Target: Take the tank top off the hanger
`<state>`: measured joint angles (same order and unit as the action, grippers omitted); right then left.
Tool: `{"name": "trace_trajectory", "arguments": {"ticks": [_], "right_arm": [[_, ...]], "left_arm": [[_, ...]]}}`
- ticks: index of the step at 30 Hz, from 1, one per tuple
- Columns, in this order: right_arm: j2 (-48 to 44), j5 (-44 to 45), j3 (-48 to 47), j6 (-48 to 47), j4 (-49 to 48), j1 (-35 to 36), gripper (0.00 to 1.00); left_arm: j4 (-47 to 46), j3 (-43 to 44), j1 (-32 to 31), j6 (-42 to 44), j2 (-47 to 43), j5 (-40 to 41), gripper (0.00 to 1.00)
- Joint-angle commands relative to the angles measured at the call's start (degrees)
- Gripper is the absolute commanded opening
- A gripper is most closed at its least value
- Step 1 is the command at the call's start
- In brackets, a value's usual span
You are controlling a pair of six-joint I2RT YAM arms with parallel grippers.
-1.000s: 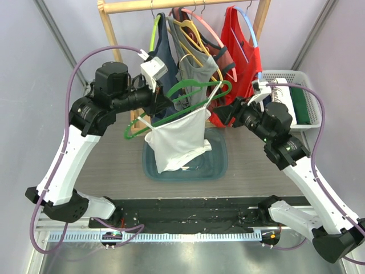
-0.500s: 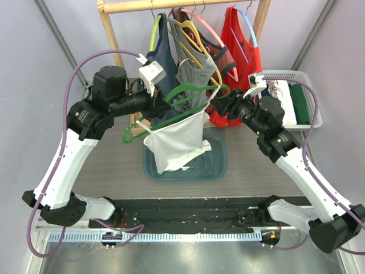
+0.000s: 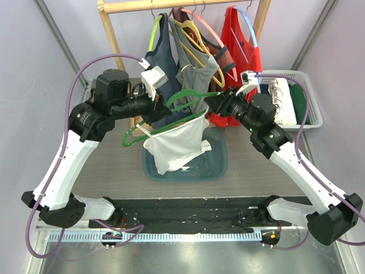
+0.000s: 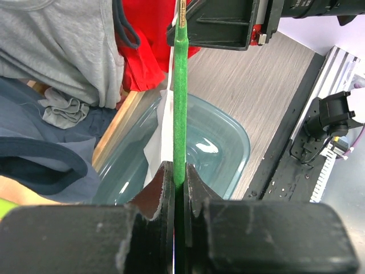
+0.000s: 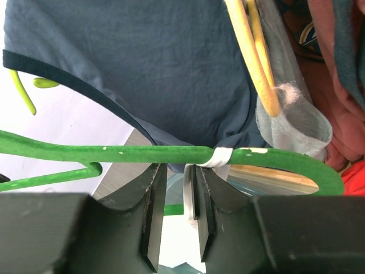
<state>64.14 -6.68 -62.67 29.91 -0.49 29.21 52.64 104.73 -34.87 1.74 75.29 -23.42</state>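
A white tank top (image 3: pixel 177 142) hangs by its straps from a green hanger (image 3: pixel 188 91) above a teal bin. My left gripper (image 3: pixel 155 114) is shut on the hanger's upper bar, which shows as a green rod (image 4: pixel 180 103) pinched between the jaws (image 4: pixel 178 174). My right gripper (image 3: pixel 210 103) is at the hanger's right end. In the right wrist view the white strap (image 5: pixel 219 157) wraps over the green bar (image 5: pixel 114 153) and runs down between the jaws, along the right finger. The right gripper (image 5: pixel 177 171) stands open by a narrow gap, just under the bar.
The teal bin (image 3: pixel 219 165) sits on the table under the tank top. Behind, a wooden rack (image 3: pixel 171 5) carries navy (image 3: pixel 165 57), grey (image 3: pixel 197 63) and red (image 3: pixel 239 51) tops on hangers. A white basket (image 3: pixel 308 103) with folded clothes stands at the right.
My right gripper has moved left to the hanger's right end and its jaws have narrowed around the strap. The left gripper keeps its hold; the hanger shifted slightly.
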Motion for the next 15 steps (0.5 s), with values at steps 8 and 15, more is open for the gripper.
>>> {"name": "trace_trajectory", "arguments": {"ticks": [8, 15], "right_arm": [[-1.12, 2.54, -1.40, -0.12, -2.76, 1.02, 0.17], [-5.50, 4.30, -2.19, -1.08, -0.40, 1.20, 0.02]], "left_arm": [[-1.67, 1.27, -0.37, -0.33, -2.86, -1.37, 0.00], [-1.75, -1.89, -0.37, 1.07, -4.88, 1.88, 0.00]]}}
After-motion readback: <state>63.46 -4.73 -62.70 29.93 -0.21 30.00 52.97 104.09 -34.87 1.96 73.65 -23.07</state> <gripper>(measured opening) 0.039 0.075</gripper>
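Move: The white strap of the tank top, looped over the green hanger's right end, lies right at my right hand's open fingertips, with the hanger's bar roughly 2 cm above them. The white tank top's body hangs some 9 cm left, 4 cm back and 14 cm below. The navy tank top hangs about 15 cm ahead and 11 cm left, the grey one about 14 cm ahead and 3 cm left. From my left hand the strap is about 13 cm right and 3 cm ahead. I close my right fingers from about a third open to nearly shut, pinching the white strap just under the hanger's green bar, while that hand stays in place without turning. My left hand keeps its grip on the hanger and eases it less than 1 cm back and to the left. ##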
